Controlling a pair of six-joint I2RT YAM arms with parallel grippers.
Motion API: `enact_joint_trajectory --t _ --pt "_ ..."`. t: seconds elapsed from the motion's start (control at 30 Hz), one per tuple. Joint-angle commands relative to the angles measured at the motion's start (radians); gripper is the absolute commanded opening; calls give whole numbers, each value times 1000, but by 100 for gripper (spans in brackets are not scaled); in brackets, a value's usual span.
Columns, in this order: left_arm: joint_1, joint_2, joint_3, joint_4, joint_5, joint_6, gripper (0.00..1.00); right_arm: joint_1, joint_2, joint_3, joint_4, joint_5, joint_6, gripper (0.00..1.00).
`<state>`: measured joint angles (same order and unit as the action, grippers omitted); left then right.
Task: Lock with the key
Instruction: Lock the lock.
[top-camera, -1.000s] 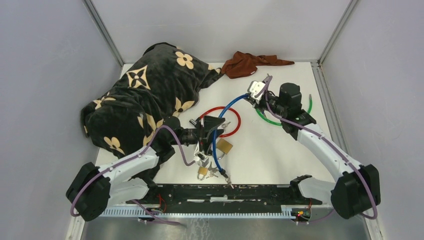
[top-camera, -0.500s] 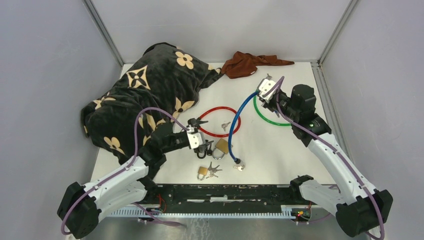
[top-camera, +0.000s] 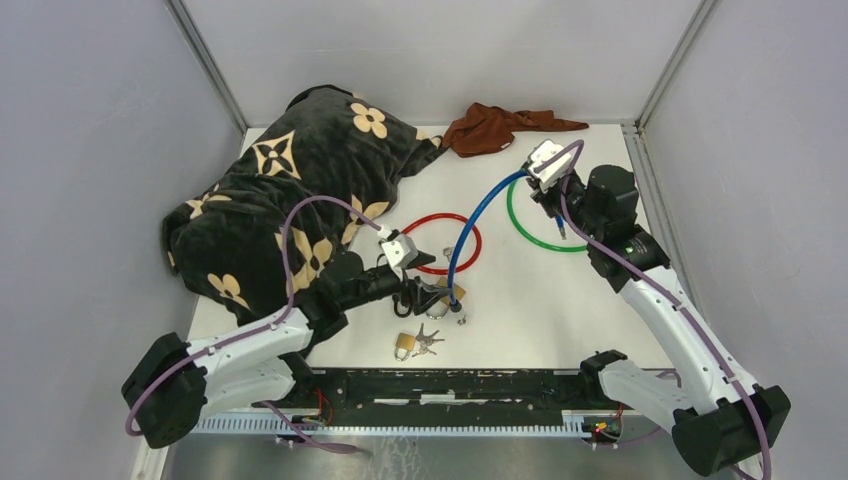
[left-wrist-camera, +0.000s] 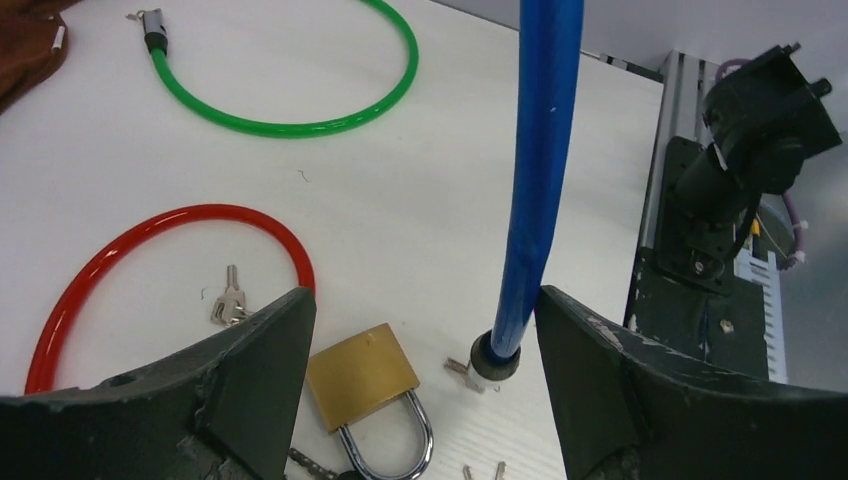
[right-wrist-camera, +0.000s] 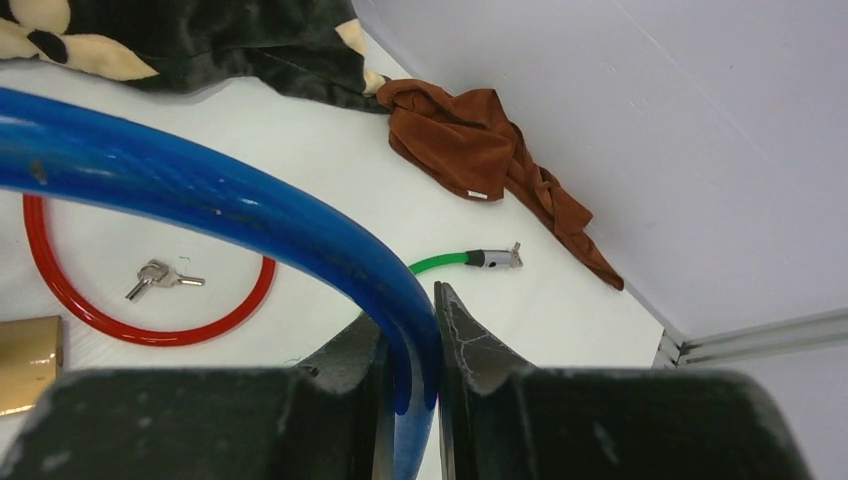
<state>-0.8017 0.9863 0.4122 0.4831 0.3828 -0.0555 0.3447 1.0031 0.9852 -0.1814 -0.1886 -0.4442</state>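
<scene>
A blue cable lock (top-camera: 470, 225) arches from my right gripper (top-camera: 548, 180) down to the table. In the right wrist view that gripper (right-wrist-camera: 410, 340) is shut on the blue cable (right-wrist-camera: 200, 190). The cable's black end cap (left-wrist-camera: 497, 357) hangs just over the table, and a small key (left-wrist-camera: 462, 368) sticks out beside it. My left gripper (left-wrist-camera: 425, 330) is open, well above the table. In the left wrist view its fingers straddle the end cap and a brass padlock (left-wrist-camera: 362, 375), touching neither. From above, the left gripper (top-camera: 420, 290) sits at the table's middle front.
A red cable ring (top-camera: 440, 215) with loose keys (left-wrist-camera: 230, 300) inside lies behind the padlock. A green cable ring (top-camera: 530, 240) lies at the right. A small padlock with keys (top-camera: 405, 345) sits near the front rail. A black flowered blanket (top-camera: 290, 190) covers the left, and a brown cloth (top-camera: 495, 128) lies at the back.
My right gripper has carried the blue cable back and to the right, dragging its free end away from the front rail. My left gripper has opened wider and turned toward that end.
</scene>
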Motion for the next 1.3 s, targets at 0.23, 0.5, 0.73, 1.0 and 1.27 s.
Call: enact_joint_trajectory --t 0.23,0.5,0.73,1.0,1.27 --pt "-93 173 3 210 -211 -134 70 -2 -26 -8 80 53 137 0" --pt "-118 263 13 291 -310 -135 56 -2 -31 -43 129 16 212 0" --pt "-126 294 8 274 -351 -155 47 -1 -48 -69 173 -22 266 0" --pt "-137 334 -10 312 -446 -162 28 -1 -79 -85 214 -70 317 0" --pt "-135 275 28 408 -395 -41 2 -2 -121 -41 267 -152 373 0"
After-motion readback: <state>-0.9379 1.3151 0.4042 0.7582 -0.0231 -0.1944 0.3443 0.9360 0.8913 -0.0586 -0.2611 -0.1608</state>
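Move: The left hand, open, goes for the blue lock's hanging near end, about 3 cm back, 4 cm right and 4 cm below it. Some 13 cm below that hand, the gold padlock lies about 5 cm ahead and 3 cm right, and loose keys about 5 cm back and 2 cm left. From the right hand, which holds the blue lock farther along, that end hangs roughly 18 cm back, 18 cm left and 14 cm lower. Left hand sinks about 5 cm, easing forward and right, and closes on the blue lock's end; right keeps hold. ##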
